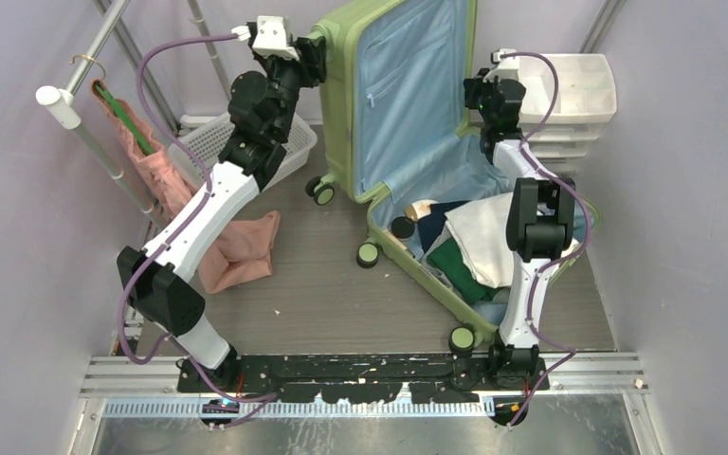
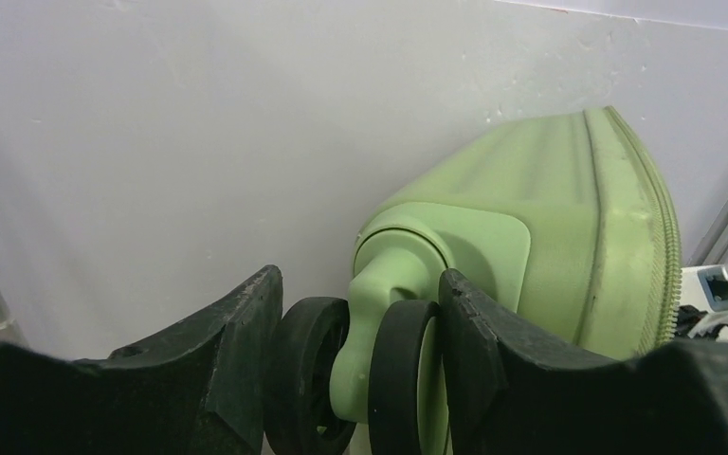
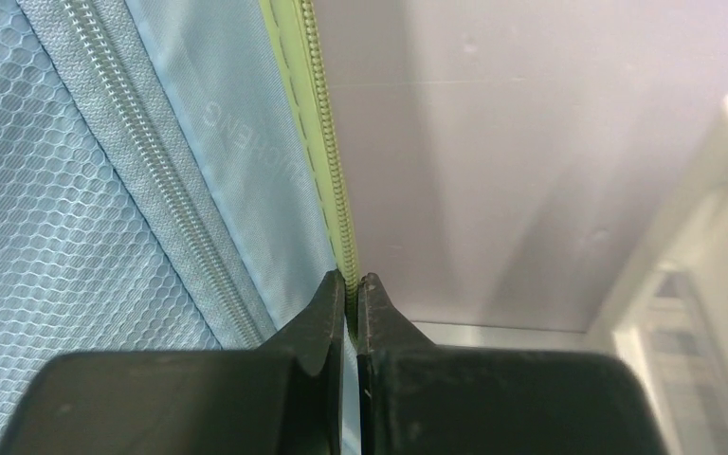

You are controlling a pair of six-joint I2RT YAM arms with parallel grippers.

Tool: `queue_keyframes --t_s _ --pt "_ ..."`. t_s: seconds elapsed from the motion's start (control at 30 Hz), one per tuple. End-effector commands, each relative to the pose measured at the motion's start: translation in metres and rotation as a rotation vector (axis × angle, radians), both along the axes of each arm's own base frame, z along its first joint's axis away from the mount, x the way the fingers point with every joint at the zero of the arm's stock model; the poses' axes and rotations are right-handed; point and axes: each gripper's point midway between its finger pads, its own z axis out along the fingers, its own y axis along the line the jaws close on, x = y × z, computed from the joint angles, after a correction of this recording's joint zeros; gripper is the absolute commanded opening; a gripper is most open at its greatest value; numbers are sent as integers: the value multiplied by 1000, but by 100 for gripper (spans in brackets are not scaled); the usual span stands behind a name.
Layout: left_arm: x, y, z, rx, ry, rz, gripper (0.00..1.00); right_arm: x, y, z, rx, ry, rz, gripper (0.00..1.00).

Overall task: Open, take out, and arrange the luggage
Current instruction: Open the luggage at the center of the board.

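The light-green luggage (image 1: 341,114) lies open on the floor, its blue-lined lid (image 1: 408,85) standing upright. The lower half (image 1: 408,261) holds folded white, green and dark clothes. My left gripper (image 1: 318,47) is at the lid's upper left corner. In the left wrist view its fingers (image 2: 246,341) press on both sides of a black twin wheel (image 2: 403,379) on the green shell (image 2: 550,237). My right gripper (image 1: 479,100) is at the lid's right edge. In the right wrist view it (image 3: 352,278) is shut on the green zipper rim (image 3: 327,171) beside the blue lining (image 3: 104,190).
A white mesh basket (image 1: 218,142) stands left of the luggage. A pink cloth (image 1: 242,251) lies on the floor under the left arm. Another pink garment (image 1: 137,152) hangs from the rail (image 1: 85,66). A white drawer unit (image 1: 573,95) stands at the back right.
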Motion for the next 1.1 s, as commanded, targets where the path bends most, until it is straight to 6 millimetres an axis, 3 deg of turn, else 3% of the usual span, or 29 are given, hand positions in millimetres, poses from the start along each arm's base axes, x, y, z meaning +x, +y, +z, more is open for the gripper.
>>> queue_keyframes --t_s 0.0,0.13,0.23,0.27,0.4,0.43,0.47,0.53,0.63,0.7,0.87,0.93,1.0,1.07 --pt "30 48 -7 12 32 244 0 -48 -70 162 47 -385 -260 1" --pt "46 46 -8 2 41 258 0 -55 -73 163 40 -378 -265 1" --pt "60 40 -16 5 55 256 0 -56 -63 152 9 -336 -195 5" --pt "63 38 -18 3 55 252 0 -59 -58 150 -7 -332 -165 15" --pt "67 32 -24 -9 55 223 0 -81 -36 139 -180 -288 -12 77" --pt "67 31 -24 -10 52 215 0 -88 -34 138 -208 -267 13 87" --pt "66 31 -26 -8 50 210 0 -95 -33 135 -235 -241 41 97" --pt "64 29 -26 -16 44 190 0 -114 -32 131 -262 -184 95 100" --pt "60 25 -26 -15 42 148 0 -165 -13 127 -304 -111 292 100" --pt "55 22 -25 -6 39 123 0 -212 12 107 -346 -2 492 100" --pt "44 16 -24 -2 28 62 0 -365 72 32 -466 354 920 100" --pt "41 14 -26 -8 31 41 0 -415 94 1 -543 492 1032 100" --pt "39 11 -28 -20 34 20 0 -443 113 -26 -548 586 1041 100" --pt "36 9 -30 -27 42 1 0 -448 119 -49 -594 608 973 100"
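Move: Between the right fingers, at the hand point itself, is the luggage lid's far edge; the black jar lies about 26 cm back, 18 cm left and 22 cm below, the white clothes 29 cm back, 6 cm right, 20 cm below. The left fingers hold the lid's upper wheel at their own point; the lid's lower wheel sits about 35 cm straight below, and the laundry basket 15 cm ahead, 23 cm left, 47 cm below. Drawing the pinched lid edge some 3 cm to the right and 2 cm back, the right hand then opens wide, lets go and arcs up and back over the clothes towards the black jar, ending about 38 cm back and 12 cm left, sinking and turning some 50 degrees counter-clockwise with the fingers tipping down. The left hand keeps the upper wheel gripped, easing about 4 cm forward, then slightly back. ##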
